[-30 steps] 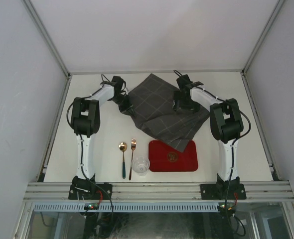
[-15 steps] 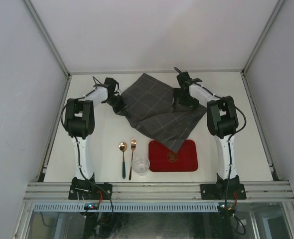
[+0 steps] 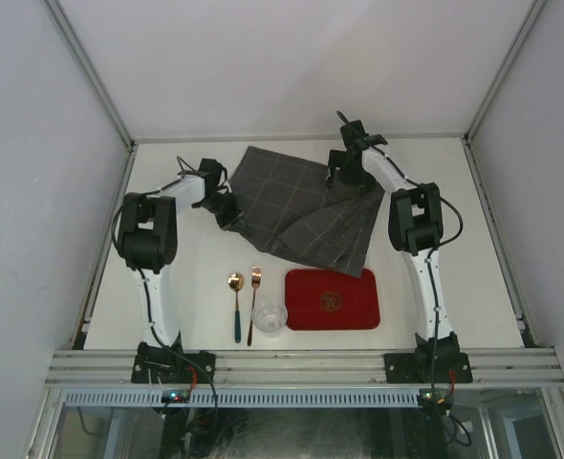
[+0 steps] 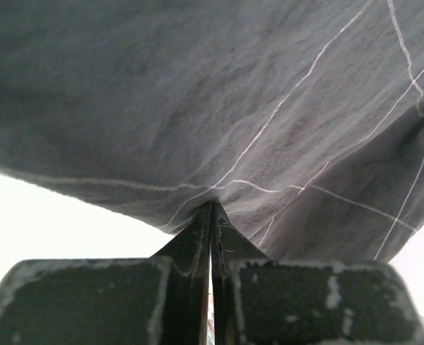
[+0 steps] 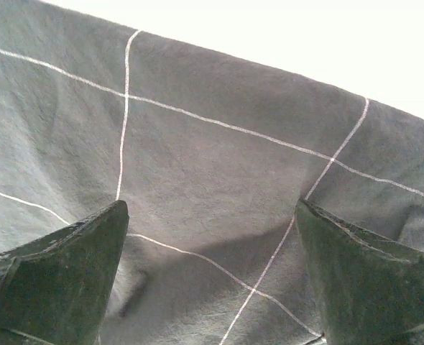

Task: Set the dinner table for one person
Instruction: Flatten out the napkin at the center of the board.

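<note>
The dinner table (image 3: 454,201) is the off-white top under everything. A dark grey checked cloth (image 3: 301,206) lies spread over its far middle. My left gripper (image 3: 227,213) is shut on the cloth's left edge; in the left wrist view the closed tips (image 4: 212,207) pinch a fold of the cloth (image 4: 197,93). My right gripper (image 3: 347,175) hovers open over the cloth's far right corner. In the right wrist view its gripper (image 5: 212,215) has the fingers (image 5: 61,273) wide apart above the cloth (image 5: 212,158), holding nothing.
A red rectangular tray (image 3: 332,299) lies near the front, just below the cloth's near corner. Left of it are a small glass bowl (image 3: 270,316), a copper fork (image 3: 254,301) and a spoon (image 3: 236,306). White walls enclose the table.
The left jaws have closed fully on the cloth's edge. Both arms have shifted, the right gripper toward the far edge, and the cloth now lies further left and back, almost off the tray.
</note>
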Action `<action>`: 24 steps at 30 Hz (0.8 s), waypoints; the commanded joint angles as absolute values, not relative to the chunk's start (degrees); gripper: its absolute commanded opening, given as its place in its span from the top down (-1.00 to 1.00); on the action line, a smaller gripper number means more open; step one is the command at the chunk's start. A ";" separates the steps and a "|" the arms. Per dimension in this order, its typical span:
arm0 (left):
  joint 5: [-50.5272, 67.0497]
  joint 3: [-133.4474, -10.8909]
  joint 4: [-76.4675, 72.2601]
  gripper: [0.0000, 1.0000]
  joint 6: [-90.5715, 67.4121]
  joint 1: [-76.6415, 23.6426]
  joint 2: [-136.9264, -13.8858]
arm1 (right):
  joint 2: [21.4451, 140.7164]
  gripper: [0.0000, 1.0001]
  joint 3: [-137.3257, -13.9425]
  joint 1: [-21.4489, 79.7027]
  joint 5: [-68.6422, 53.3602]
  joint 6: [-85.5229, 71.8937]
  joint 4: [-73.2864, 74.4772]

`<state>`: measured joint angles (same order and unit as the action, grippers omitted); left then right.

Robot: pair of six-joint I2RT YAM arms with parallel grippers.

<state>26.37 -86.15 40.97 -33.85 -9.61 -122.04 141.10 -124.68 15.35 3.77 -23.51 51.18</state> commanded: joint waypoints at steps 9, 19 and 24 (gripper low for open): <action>27.47 -82.24 39.53 1.00 -32.96 -14.89 -118.25 | 151.57 -0.99 -141.85 11.45 -11.73 -23.30 50.27; 22.70 -85.57 42.05 1.00 -30.72 -18.52 -112.01 | 148.86 -0.99 -142.17 9.34 -19.02 -23.92 44.82; 18.81 -89.50 45.24 1.00 -28.09 -18.75 -110.06 | 144.12 -0.99 -143.61 8.44 -23.34 -24.38 42.32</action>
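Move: The left fingers are down at the napkin's near-left edge, with its middle about 15 cm to their right and 5 cm farther out; the right hand, spread wide over the far-right part, has that middle about 10 cm to its left and 7 cm back. From the left hand, the red tray lies some 20 cm right and 19 cm back, the fork 3 cm right and 20 cm back, and the glass 6 cm right and 23 cm back. With fingers shut on the napkin's near-left edge, the left hand draws back and to the right about 6 cm, low over the board, then rises 3 cm and comes free of the cloth. Meanwhile the right hand, fingers still wide open on the far-right part, pushes the cloth forward about 6 cm towards the board's far edge, easing up 2 to 3 cm and rolling its left side up some 20 degrees so that the right finger stays lowest on the cloth. ##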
